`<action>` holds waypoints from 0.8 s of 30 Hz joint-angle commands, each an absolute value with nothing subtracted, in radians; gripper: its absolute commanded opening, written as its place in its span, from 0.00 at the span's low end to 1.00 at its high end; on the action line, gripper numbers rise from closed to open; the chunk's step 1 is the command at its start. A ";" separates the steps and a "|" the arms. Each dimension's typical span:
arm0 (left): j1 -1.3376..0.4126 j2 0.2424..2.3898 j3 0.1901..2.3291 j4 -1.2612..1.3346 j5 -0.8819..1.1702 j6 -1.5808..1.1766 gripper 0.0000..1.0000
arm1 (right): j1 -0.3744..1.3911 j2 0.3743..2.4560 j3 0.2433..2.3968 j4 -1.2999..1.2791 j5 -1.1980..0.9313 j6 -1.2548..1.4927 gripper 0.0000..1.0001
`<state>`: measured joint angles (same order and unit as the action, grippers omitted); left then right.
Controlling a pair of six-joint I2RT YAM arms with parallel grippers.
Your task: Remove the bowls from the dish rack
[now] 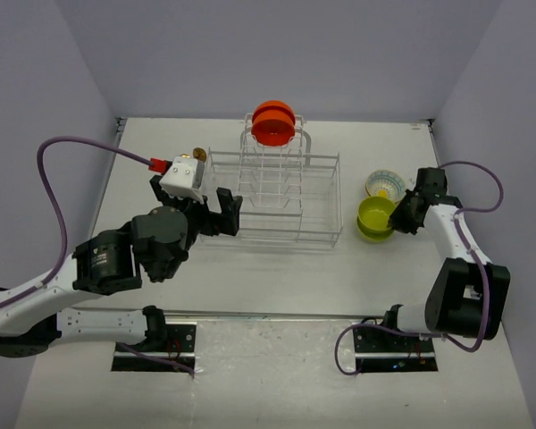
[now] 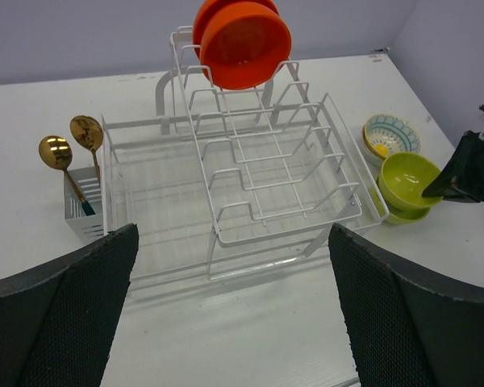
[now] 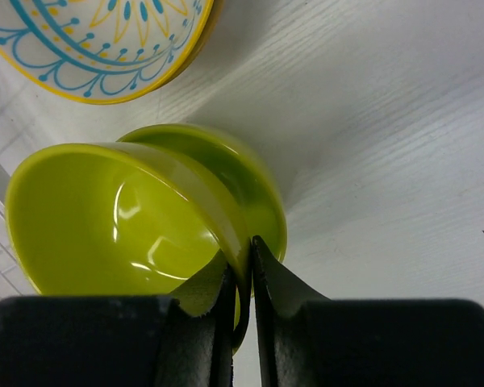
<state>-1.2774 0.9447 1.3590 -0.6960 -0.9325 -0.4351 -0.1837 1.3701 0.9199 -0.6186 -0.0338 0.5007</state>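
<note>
Two glossy orange-red bowls (image 1: 273, 122) (image 2: 244, 44) stand on edge at the far end of the white wire dish rack (image 1: 338, 201) (image 2: 356, 157). To the rack's right, a lime-green bowl (image 1: 375, 214) (image 2: 407, 179) (image 3: 113, 226) sits tilted in a second green bowl (image 3: 250, 173). My right gripper (image 1: 395, 214) (image 3: 252, 250) is shut on the upper bowl's near rim. A pale patterned bowl (image 1: 384, 183) (image 2: 391, 133) (image 3: 97, 40) with a yellow centre rests just beyond them. My left gripper (image 1: 216, 210) (image 2: 232, 266) hangs wide open and holds nothing, at the rack's near left corner.
Two gold spoons (image 2: 56, 153) (image 1: 197, 154) stand in a small white caddy (image 2: 85, 214) fixed to the rack's left end. Grey walls close the table on three sides. The right arm (image 1: 456, 241) bends along the table's right edge.
</note>
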 commanded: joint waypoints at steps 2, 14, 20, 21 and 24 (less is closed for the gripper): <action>-1.276 0.953 1.356 -0.650 -0.927 -0.457 1.00 | -0.186 1.356 0.904 -0.560 -0.071 0.508 0.14; -1.276 0.948 1.365 -0.644 -0.893 -0.457 1.00 | -0.186 1.315 0.873 -0.554 -0.104 0.508 0.25; -1.276 0.968 1.379 -0.624 -0.865 -0.448 1.00 | -0.186 1.275 0.861 -0.558 -0.106 0.511 0.37; -1.276 0.976 1.384 -0.623 -0.867 -0.446 1.00 | -0.186 1.261 0.862 -0.560 -0.101 0.511 0.38; -1.276 0.992 1.388 -0.617 -0.880 -0.445 1.00 | -0.187 1.238 0.868 -0.575 -0.086 0.512 0.39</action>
<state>-1.2774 0.9775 1.3533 -0.6636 -0.8696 -0.4351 -0.1844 1.2808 0.8654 -0.5827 -0.0929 0.5045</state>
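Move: The right hand still pinches the right-hand rim of the upper green bowl, whose middle is roughly 3 cm ahead and 4 cm left of the fingers. The lower green bowl it goes into is centred about 2 cm ahead, 3 cm left and 4 cm below; the patterned bowl stands some 12 cm straight ahead. From the left hand the lower green bowl lies about 38 cm right, 13 cm ahead and 34 cm down. Rim still between its fingertips, the right hand eases the upper green bowl down and left by about 1 cm into the lower one. The fingers then spread from nearly shut to over a third open, letting go of the rim, and the hand rises about 2 cm with its fingertips still straddling it. The wide-open left hand drifts some 2 cm right. ##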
